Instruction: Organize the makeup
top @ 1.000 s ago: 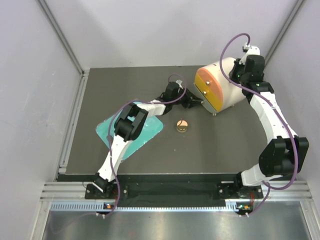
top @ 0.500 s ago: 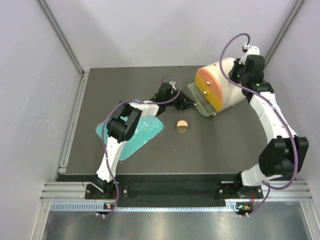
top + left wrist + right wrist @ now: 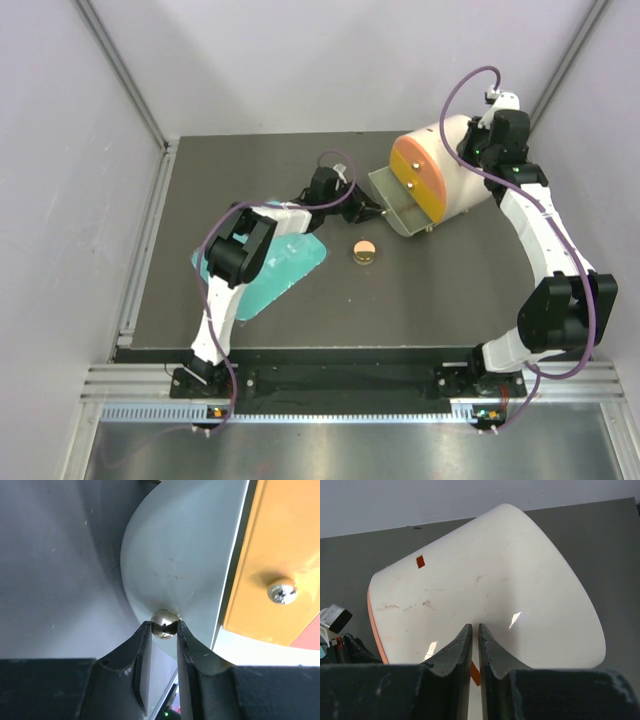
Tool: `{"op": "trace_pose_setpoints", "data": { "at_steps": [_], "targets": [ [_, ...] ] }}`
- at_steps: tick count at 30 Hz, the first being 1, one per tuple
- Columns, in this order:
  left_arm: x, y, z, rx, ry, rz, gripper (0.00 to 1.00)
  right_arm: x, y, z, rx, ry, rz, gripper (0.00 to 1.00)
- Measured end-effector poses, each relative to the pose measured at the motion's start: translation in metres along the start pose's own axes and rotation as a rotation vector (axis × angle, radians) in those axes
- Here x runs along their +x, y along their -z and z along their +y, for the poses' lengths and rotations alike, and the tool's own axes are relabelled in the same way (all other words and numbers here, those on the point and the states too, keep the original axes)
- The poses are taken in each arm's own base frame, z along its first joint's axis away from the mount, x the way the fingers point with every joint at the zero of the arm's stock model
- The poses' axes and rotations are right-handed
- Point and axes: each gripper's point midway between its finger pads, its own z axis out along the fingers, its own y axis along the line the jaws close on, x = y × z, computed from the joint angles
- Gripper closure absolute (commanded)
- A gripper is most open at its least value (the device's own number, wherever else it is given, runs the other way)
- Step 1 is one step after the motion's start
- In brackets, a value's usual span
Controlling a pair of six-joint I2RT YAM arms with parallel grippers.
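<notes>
Of the makeup, a round gold-and-black compact (image 3: 364, 251) lies on the dark table just in front of the drum. My left gripper (image 3: 371, 210) (image 3: 164, 625) is shut on the small metal knob (image 3: 165, 623) of a grey drawer (image 3: 396, 201) (image 3: 185, 565), which stands pulled out from the white drum (image 3: 455, 170) to the left. My right gripper (image 3: 478, 148) (image 3: 475, 628) is shut, its tips resting against the drum's white back (image 3: 485, 590), nothing between them.
The drum's orange-yellow drawer front (image 3: 418, 175) (image 3: 280, 550) with its own knob (image 3: 281, 591) sits above the grey drawer. A flat teal tray (image 3: 295, 262) lies at the left, partly under my left arm. Grey walls close in the table's sides and back.
My left gripper has drawn back to the left with the knob in it, and the grey drawer has slid out of the drum. The right arm has stayed put.
</notes>
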Motion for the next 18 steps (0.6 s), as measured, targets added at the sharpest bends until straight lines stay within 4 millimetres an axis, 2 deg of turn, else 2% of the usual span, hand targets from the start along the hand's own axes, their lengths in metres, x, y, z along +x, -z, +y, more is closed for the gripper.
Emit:
{"op": "trace_pose_setpoints", "data": {
  "at_steps": [6,9,11,14,17,18],
  "targets": [
    [0.004,0.007,0.003,-0.012,-0.006,0.002,1.00,0.000,-0.001,0.001,-0.006,0.000,-0.007,0.89],
    [0.005,0.008,0.004,-0.017,-0.014,0.004,0.89,0.000,-0.002,0.001,-0.008,-0.001,-0.010,0.89],
    [0.005,0.008,0.005,-0.020,-0.022,0.005,0.74,-0.001,-0.002,0.001,-0.009,0.000,-0.014,0.89],
    [0.005,0.010,0.004,-0.027,-0.038,0.006,0.44,-0.001,-0.002,0.001,-0.010,0.000,-0.014,0.89],
    [0.010,0.017,0.012,-0.065,-0.057,0.016,0.33,0.000,-0.003,0.001,-0.011,-0.001,-0.018,0.89],
    [0.012,0.019,0.019,-0.088,-0.061,0.020,0.32,-0.001,-0.003,0.001,-0.011,-0.003,-0.020,0.89]
  ]
}}
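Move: The left fingers are shut on the small knob of the grey bottom drawer, already pulled partly out. From them the round gold compact lies about 9 cm back, 4 cm left and some 5 cm lower on the table. The middle drawer's knob is about 4 cm ahead, 6 cm right and 5 cm above. From the right hand, over the cabinet, the compact lies roughly 13 cm back, 26 cm left and 23 cm below. Ease the left gripper back and to its left by about 1 cm, still pinching the bottom drawer's knob, to finish the pull. Then spread the fingers to let go of the knob and draw them off it, another 1 to 2 cm back and left while sinking about 1 cm, towards the gold compact. ##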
